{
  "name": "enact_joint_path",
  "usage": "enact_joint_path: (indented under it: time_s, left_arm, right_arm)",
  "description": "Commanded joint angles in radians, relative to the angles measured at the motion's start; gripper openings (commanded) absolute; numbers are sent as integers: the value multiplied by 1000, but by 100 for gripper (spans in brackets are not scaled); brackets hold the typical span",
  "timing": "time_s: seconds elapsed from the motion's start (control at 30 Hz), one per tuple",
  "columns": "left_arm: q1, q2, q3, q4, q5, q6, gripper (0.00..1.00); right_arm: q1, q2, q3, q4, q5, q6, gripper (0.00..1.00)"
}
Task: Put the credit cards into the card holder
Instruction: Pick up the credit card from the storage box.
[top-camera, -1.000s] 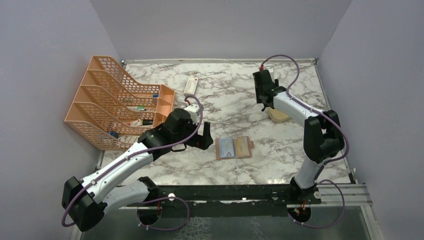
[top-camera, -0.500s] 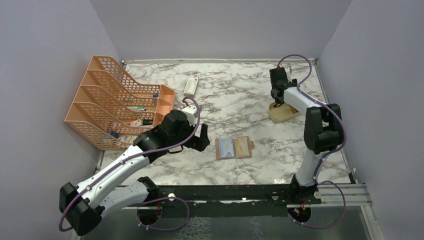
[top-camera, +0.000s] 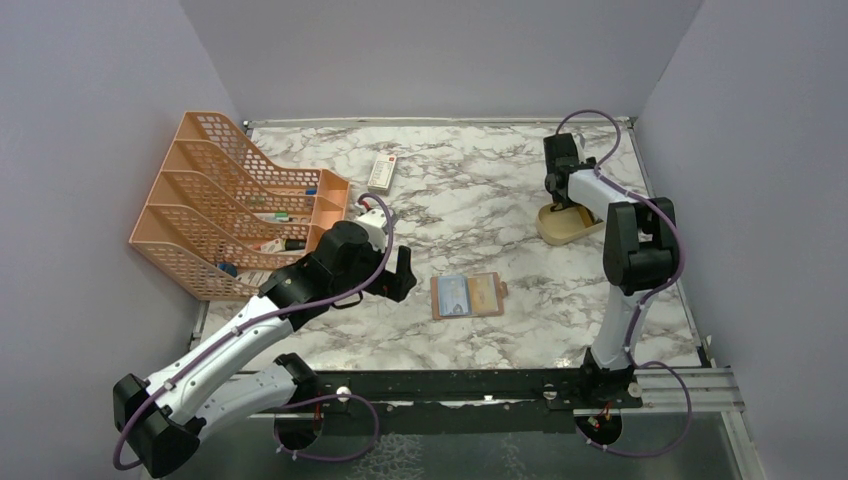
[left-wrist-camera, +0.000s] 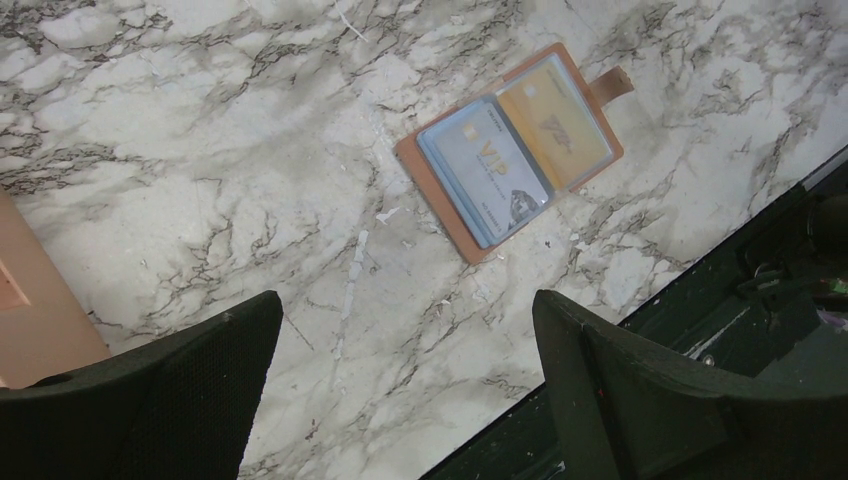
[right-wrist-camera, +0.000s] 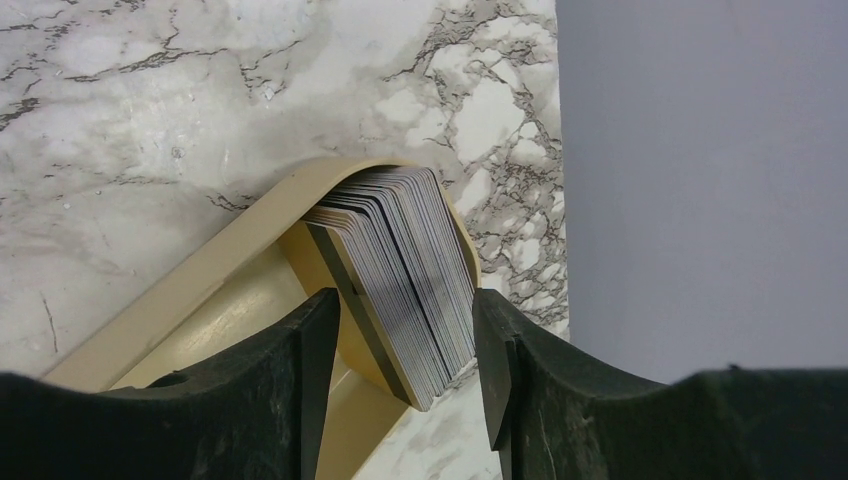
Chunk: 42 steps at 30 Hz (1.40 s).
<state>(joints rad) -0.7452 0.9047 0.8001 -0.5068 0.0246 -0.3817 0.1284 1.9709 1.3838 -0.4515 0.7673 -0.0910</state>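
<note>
The brown card holder (top-camera: 468, 296) lies open and flat on the marble near the middle. Its slots show a pale blue card (left-wrist-camera: 485, 170) and a gold card (left-wrist-camera: 555, 135). At the back right, a stack of credit cards (right-wrist-camera: 400, 270) stands on edge, leaning in a tan tray (top-camera: 560, 228). My right gripper (right-wrist-camera: 405, 300) is open and straddles that stack, with one finger close on each side. My left gripper (left-wrist-camera: 405, 305) hovers wide open over bare marble, left of the card holder (left-wrist-camera: 510, 150), holding nothing.
An orange mesh file rack (top-camera: 240, 215) stands along the left side. A white remote-like item (top-camera: 382, 172) lies behind the left arm. The grey right wall (right-wrist-camera: 700, 180) is close beside the tray (right-wrist-camera: 220, 290). The dark front rail (left-wrist-camera: 780, 260) borders the marble.
My right gripper swung right from the back middle to the tan tray and came down around the card stack, its jaws narrowing slightly. My left arm drew back a little to the left.
</note>
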Motion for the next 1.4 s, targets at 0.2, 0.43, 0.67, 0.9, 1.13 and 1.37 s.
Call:
enact_joint_path:
  time_s: [0.2,0.43,0.67,0.9,1.13,1.37]
  left_arm:
    - [7,-48,-10,-13,-48,18,99]
    - [7,-46,-12,-13,-58,17,99]
    - [7,-46,-13,-13,-57,17,99]
    - [7,-49,-13,-13,-63,14,99]
    - [7,-46,-13,-12,-59,12,99]
    - [9,-43,-13,-12,-57,15,99]
  right_arm:
    - [-18,8,2,25,26,-12,49]
    - [-37,2,4,34,0,-8,44]
    - [-39,-14,4,34,-24,-2,36]
    - [-40,-17,18,26,-32,2,29]
    - [-41,-44,25,25,-45,-3,20]
    - [-39,-59,57,-36,-104,27,13]
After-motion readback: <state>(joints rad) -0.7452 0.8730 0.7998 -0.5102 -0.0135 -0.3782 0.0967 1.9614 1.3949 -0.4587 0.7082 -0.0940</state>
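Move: The front card of the upright stack in the storage box is just under my half-open right hand, about 1 cm left, 1 cm back and 3 cm below. The rest of the stack is roughly 1 cm to the right and level; the box's open middle is some 5 cm left and 4 cm back, and the open card holder about 33 cm left and 22 cm back. From my left hand the card is about 22 cm ahead, 50 cm right and 13 cm below. I close my right fingers from half open to nearly shut around the front of the stack, one finger in the open part of the box and the other coming in between the front card and those behind. As they close I ease the hand about 1 cm to the right, then let it drift half that way back left, the wrist holding its slanted pose. ##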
